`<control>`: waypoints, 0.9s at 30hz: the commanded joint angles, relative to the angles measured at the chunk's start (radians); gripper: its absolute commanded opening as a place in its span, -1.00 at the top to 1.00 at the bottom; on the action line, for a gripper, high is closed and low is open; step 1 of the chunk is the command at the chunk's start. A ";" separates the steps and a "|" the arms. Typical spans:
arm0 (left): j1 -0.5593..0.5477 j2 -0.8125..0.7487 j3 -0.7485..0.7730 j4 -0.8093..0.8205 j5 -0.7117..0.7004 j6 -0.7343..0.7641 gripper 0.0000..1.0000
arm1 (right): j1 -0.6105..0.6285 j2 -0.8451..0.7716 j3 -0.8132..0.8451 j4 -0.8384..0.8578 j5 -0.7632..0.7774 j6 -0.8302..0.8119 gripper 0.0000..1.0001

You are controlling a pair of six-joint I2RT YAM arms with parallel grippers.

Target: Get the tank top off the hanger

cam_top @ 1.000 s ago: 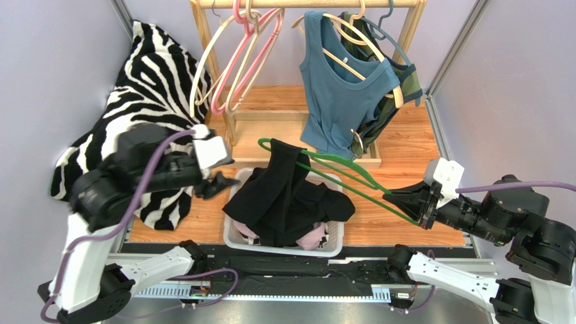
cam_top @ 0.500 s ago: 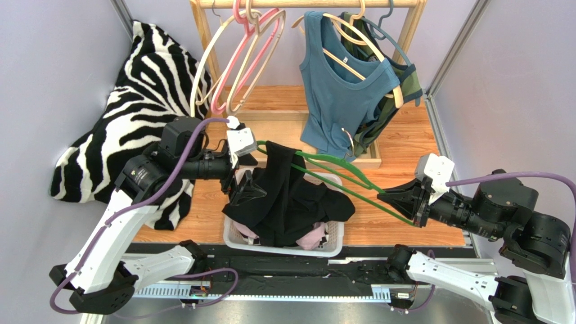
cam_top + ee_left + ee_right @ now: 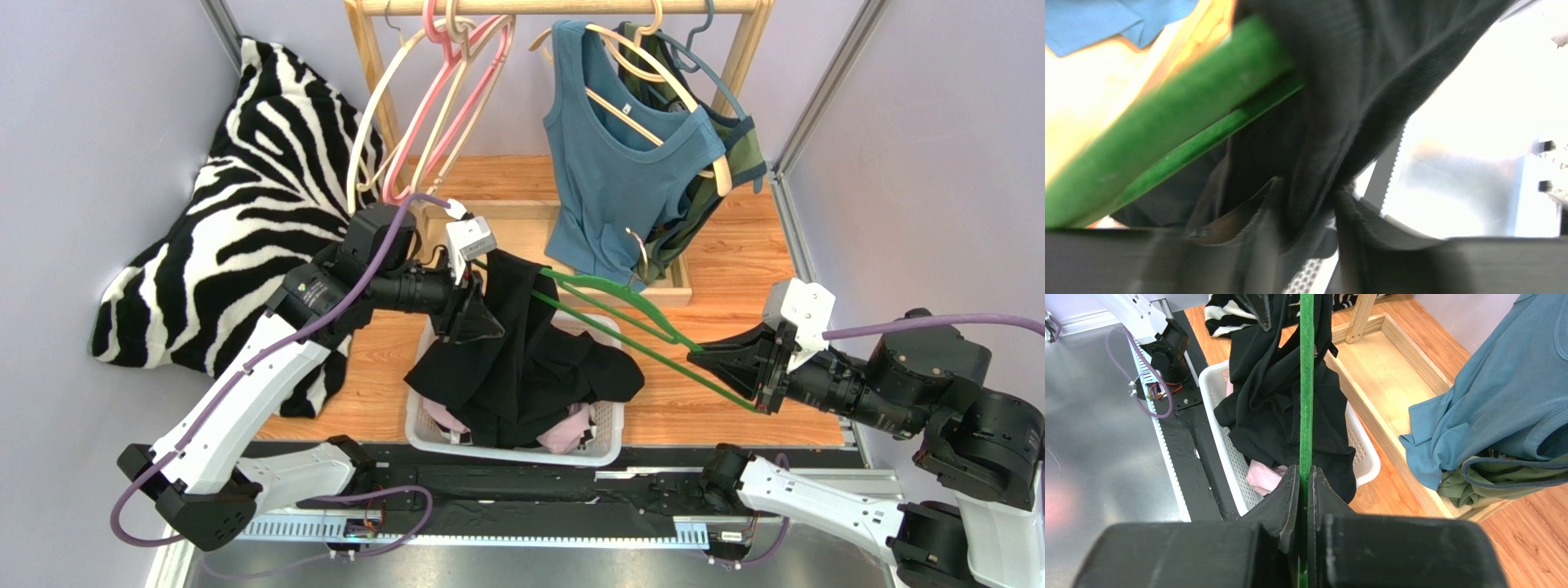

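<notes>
A black tank top hangs on a green hanger, and its lower part droops into the white basket. My right gripper is shut on the hanger's lower bar; in the right wrist view the green bar is pinched between the jaws. My left gripper is at the upper left edge of the tank top. In the left wrist view a fold of the black fabric fills the gap between its jaws, beside the hanger.
A wooden rack at the back carries a blue tank top, a dark green one behind it, and bare pink and cream hangers. A zebra-print cloth lies at the left. A pink garment is in the basket.
My left arm swung right from over the zebra cloth to the tank top; its jaws spread wide on the way, then closed on the black fabric. The right gripper and hanger barely moved.
</notes>
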 commanded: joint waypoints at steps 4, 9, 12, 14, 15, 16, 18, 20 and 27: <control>0.002 -0.027 0.056 0.039 0.075 -0.009 0.95 | -0.002 0.003 0.021 0.096 -0.018 0.007 1.00; 0.027 -0.067 0.109 0.000 0.045 0.036 1.00 | -0.002 0.000 0.024 0.061 -0.002 0.005 1.00; 0.046 -0.078 0.195 -0.046 -0.040 0.092 1.00 | -0.002 -0.012 0.018 0.027 0.003 0.014 1.00; 0.062 -0.081 0.256 -0.053 -0.082 0.106 1.00 | 0.000 -0.023 0.009 0.014 0.006 0.033 1.00; 0.074 -0.083 0.272 -0.058 -0.118 0.117 1.00 | 0.000 -0.035 0.006 -0.002 0.000 0.043 1.00; 0.076 -0.083 0.281 -0.058 -0.139 0.120 1.00 | -0.002 -0.041 0.003 -0.011 -0.002 0.051 1.00; 0.083 -0.087 0.290 -0.057 -0.186 0.122 1.00 | -0.002 -0.051 0.001 -0.048 -0.011 0.077 1.00; 0.093 -0.090 0.277 -0.052 -0.211 0.122 1.00 | 0.000 -0.063 0.015 -0.089 -0.032 0.091 1.00; 0.114 -0.083 0.280 -0.038 -0.245 0.114 1.00 | -0.002 -0.072 0.133 -0.272 -0.045 0.181 1.00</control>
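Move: A fold of the black tank top already lies between my half-closed left fingers, within a centimetre or two, just below. The green hanger's middle is some 13 cm to my left hand's right, about 2 cm back and slightly higher. The laundry basket sits roughly 5 cm ahead, 2 cm right and 25 cm below; the blue tank top hangs about 25 cm ahead, 14 cm right. From my right hand, that black fold is around 24 cm left, 10 cm ahead and 8 cm lower. My left fingers finish closing and pinch the black cloth, then I lift it briskly about 11 cm, drifting some 6 cm left and a little forward, while the wrist turns so the fingers swing forward some 25 degrees. Late on, my right hand, still gripping the green hanger, draws it back and to the right, sinking slightly, away from the tank top. ##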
